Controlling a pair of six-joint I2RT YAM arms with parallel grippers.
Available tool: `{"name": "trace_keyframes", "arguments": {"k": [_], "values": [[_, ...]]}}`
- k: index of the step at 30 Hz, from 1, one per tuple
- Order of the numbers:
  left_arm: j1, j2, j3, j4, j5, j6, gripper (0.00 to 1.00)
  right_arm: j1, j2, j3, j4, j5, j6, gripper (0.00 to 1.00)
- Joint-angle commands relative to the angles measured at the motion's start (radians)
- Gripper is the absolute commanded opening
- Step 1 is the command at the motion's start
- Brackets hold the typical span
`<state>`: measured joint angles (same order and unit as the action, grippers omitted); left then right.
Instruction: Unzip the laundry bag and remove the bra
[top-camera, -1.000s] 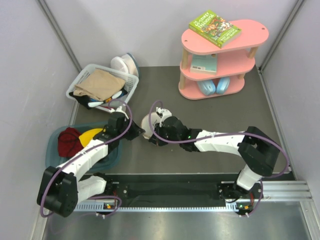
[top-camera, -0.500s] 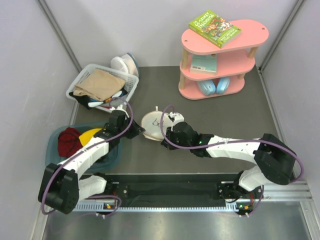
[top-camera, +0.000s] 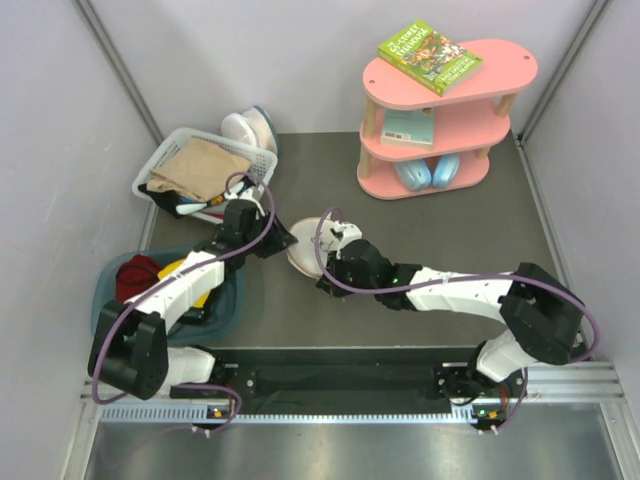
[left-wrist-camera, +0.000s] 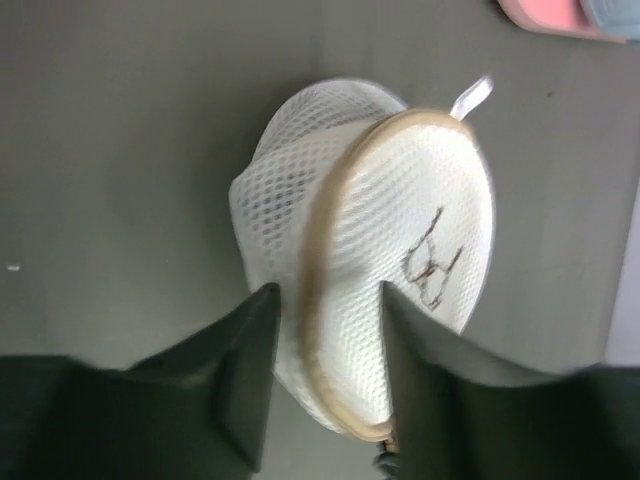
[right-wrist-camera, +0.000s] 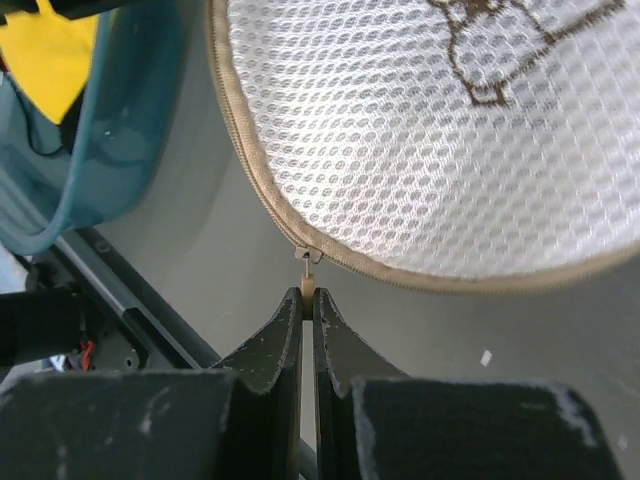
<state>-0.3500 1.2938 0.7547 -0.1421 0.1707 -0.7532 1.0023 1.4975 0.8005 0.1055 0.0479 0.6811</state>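
The laundry bag (top-camera: 303, 252) is a round cream-white mesh pouch with a tan zipper rim, held up on its edge between the two arms. In the left wrist view the laundry bag (left-wrist-camera: 380, 220) shows a small dark drawn mark, and my left gripper (left-wrist-camera: 325, 335) is shut on its lower rim, one finger on each side. My left gripper (top-camera: 282, 242) is at the bag's left. My right gripper (top-camera: 322, 272) is at its near right. In the right wrist view my right gripper (right-wrist-camera: 308, 300) is shut on the tan zipper pull (right-wrist-camera: 307, 275) under the mesh (right-wrist-camera: 420, 130). The bra is hidden.
A white slatted basket (top-camera: 165, 160) of clothes stands at the far left. A teal tub (top-camera: 225, 300) with red and yellow cloth sits under the left arm and shows in the right wrist view (right-wrist-camera: 120, 120). A pink shelf unit (top-camera: 440, 175) stands at the far right.
The bag lay with its round face up half a second ago and now stands tilted on edge. My left gripper has moved a little farther from the bases. My right gripper has shifted slightly left.
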Motion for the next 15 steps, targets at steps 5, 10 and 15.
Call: {"name": "trace_keyframes", "arguments": {"k": [5,10,15], "values": [[0.009,-0.100,-0.008,-0.050,-0.037,0.035,0.66,-0.005,0.128,0.175,0.103,-0.114,-0.003,0.00],[0.008,-0.243,-0.123,-0.071,-0.043,-0.017,0.66,-0.007,0.202,0.249,0.105,-0.155,-0.017,0.00],[0.008,-0.313,-0.176,-0.089,-0.043,-0.046,0.66,0.001,0.239,0.287,0.118,-0.175,-0.008,0.00]]}}
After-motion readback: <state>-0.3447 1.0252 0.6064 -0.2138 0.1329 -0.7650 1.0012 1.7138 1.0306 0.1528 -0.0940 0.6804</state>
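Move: The left hand, just off the bag and partly open, has the laundry bag's zipper slider about 8 cm back, 6 cm to its right and some 2 cm lower; the bag's middle is about 2 cm back, 4 cm right and 5 cm below. The white basket stands roughly 14 cm ahead and 18 cm left of that hand. The right hand still pinches the slider's tab, with the slider about 1 cm ahead and 1 cm left of it, 1 cm lower; the bag's middle is some 8 cm ahead and 2 cm left. Leftward by about 7 cm, turning slightly counter-clockwise and rising a little, the right hand carries the bag by the zipper tab, its pinch kept. The left hand first lifts about 1 cm while its fingers open wider, then draws back about 4 cm and a little left, staying open, bringing its fingers close to the rim beside the slider. ##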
